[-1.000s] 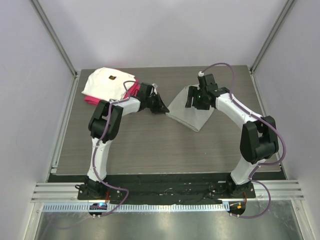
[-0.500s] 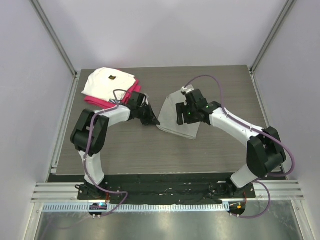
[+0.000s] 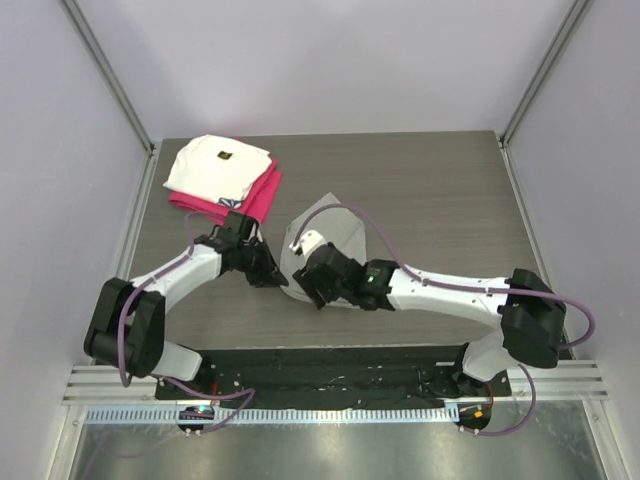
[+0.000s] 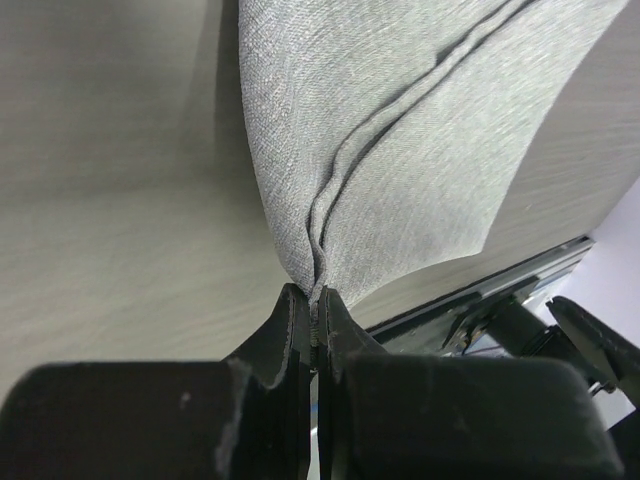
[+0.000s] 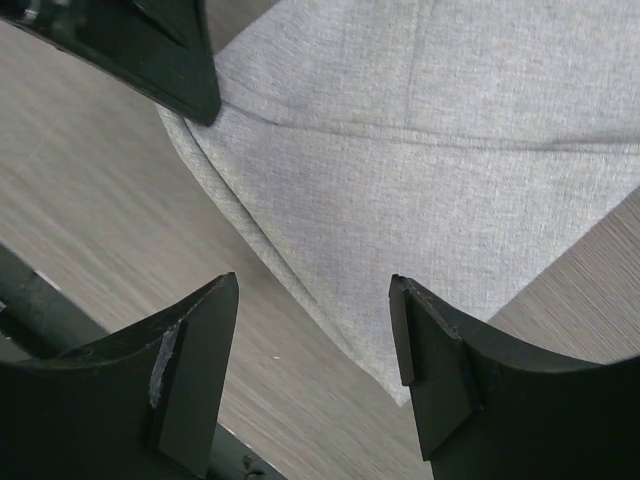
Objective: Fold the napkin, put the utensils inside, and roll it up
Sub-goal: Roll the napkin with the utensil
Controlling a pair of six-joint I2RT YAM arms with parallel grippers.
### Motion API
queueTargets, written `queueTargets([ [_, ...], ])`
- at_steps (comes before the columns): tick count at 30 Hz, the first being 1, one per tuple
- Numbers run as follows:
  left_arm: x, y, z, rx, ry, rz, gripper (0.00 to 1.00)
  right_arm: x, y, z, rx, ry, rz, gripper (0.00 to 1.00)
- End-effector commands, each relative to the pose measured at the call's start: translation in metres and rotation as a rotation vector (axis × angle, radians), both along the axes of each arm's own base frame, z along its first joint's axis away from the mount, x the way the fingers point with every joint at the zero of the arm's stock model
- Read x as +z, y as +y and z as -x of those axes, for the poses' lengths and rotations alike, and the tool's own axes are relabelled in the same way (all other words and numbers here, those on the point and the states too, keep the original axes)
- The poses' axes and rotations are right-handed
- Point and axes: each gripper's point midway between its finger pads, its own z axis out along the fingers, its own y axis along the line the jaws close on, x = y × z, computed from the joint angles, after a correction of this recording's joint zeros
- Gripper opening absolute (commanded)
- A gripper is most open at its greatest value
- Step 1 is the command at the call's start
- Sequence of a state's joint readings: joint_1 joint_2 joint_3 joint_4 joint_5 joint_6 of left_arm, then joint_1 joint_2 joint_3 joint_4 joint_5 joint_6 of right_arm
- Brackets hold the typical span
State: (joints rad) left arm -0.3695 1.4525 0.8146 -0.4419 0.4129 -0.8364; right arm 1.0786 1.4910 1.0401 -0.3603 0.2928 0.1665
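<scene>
The light-grey napkin (image 3: 336, 222) lies folded on the table, left of centre, with one corner drawn toward the near edge. My left gripper (image 3: 275, 277) is shut on that corner; the left wrist view shows the napkin (image 4: 400, 130) bunched into a crease between the shut left gripper's (image 4: 318, 300) fingertips. My right gripper (image 3: 312, 288) is open and empty just above the napkin's near edge. In the right wrist view the napkin (image 5: 430, 150) lies under the open right gripper (image 5: 315, 300), with a left fingertip (image 5: 150, 50) at upper left. The utensil is out of view.
A folded white cloth with a small dark mark (image 3: 215, 165) lies on a magenta-red folded cloth (image 3: 262, 193) at the back left. The table's near edge and the dark base rail (image 3: 330, 365) run close in front of both grippers.
Both grippers have moved from the back middle toward the near edge and leftward. The napkin has been dragged the same way in the left gripper.
</scene>
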Motion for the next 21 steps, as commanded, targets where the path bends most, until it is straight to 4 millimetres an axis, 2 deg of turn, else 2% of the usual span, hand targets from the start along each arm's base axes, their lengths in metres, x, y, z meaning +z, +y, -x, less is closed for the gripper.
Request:
queueTargets([
  [1, -0.006, 0.015, 0.030, 0.037, 0.075, -0.020, 0.00, 0.000, 0.030, 0.009, 0.022, -0.143, 0.003, 0.70],
  [3, -0.009, 0.019, 0.041, 0.046, 0.090, -0.019, 0.00, -0.011, 0.042, 0.022, 0.066, -0.168, 0.035, 0.70],
  [6, -0.017, 0.025, 0.051, 0.066, 0.110, -0.034, 0.00, -0.022, 0.061, 0.033, 0.121, -0.191, 0.037, 0.70],
  [9, -0.024, 0.030, 0.059, 0.083, 0.139, -0.041, 0.00, -0.029, 0.072, 0.039, 0.147, -0.205, 0.022, 0.70],
  [14, -0.024, 0.031, 0.060, 0.107, 0.139, -0.032, 0.00, -0.048, 0.083, 0.042, 0.188, -0.229, 0.056, 0.70],
  [15, -0.024, 0.031, 0.060, 0.111, 0.147, -0.027, 0.00, -0.044, 0.090, 0.040, 0.193, -0.246, 0.034, 0.70],
  [21, -0.021, 0.033, 0.058, 0.127, 0.156, -0.010, 0.00, -0.054, 0.108, 0.048, 0.242, -0.248, 0.025, 0.70],
])
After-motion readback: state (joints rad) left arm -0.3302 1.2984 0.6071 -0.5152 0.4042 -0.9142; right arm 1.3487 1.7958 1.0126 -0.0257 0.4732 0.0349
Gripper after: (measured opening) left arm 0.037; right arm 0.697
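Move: The left hand already pinches the left end of the napkin's near edge, a few centimetres above the table. The near edge beside that grip lies about 4 cm to its right, 1 cm back and 4 cm down, and the napkin's middle some 11 cm ahead and 12 cm right. From the right hand, open above the napkin, that edge is roughly 3 cm left and 9 cm below. The red cloth lies about 26 cm ahead of the left hand and 14 cm left. Leftward, down and back, the right hand sinks some 7 cm with fingers wide open towards the near edge beside the left grip, turning a little counter-clockwise. The left hand, still shut on the cloth, draws it back about 6 cm towards the robot, also slightly down and left, then all but stops while the right hand keeps lowering. Whether the right fingers reach cloth can't be seen. ##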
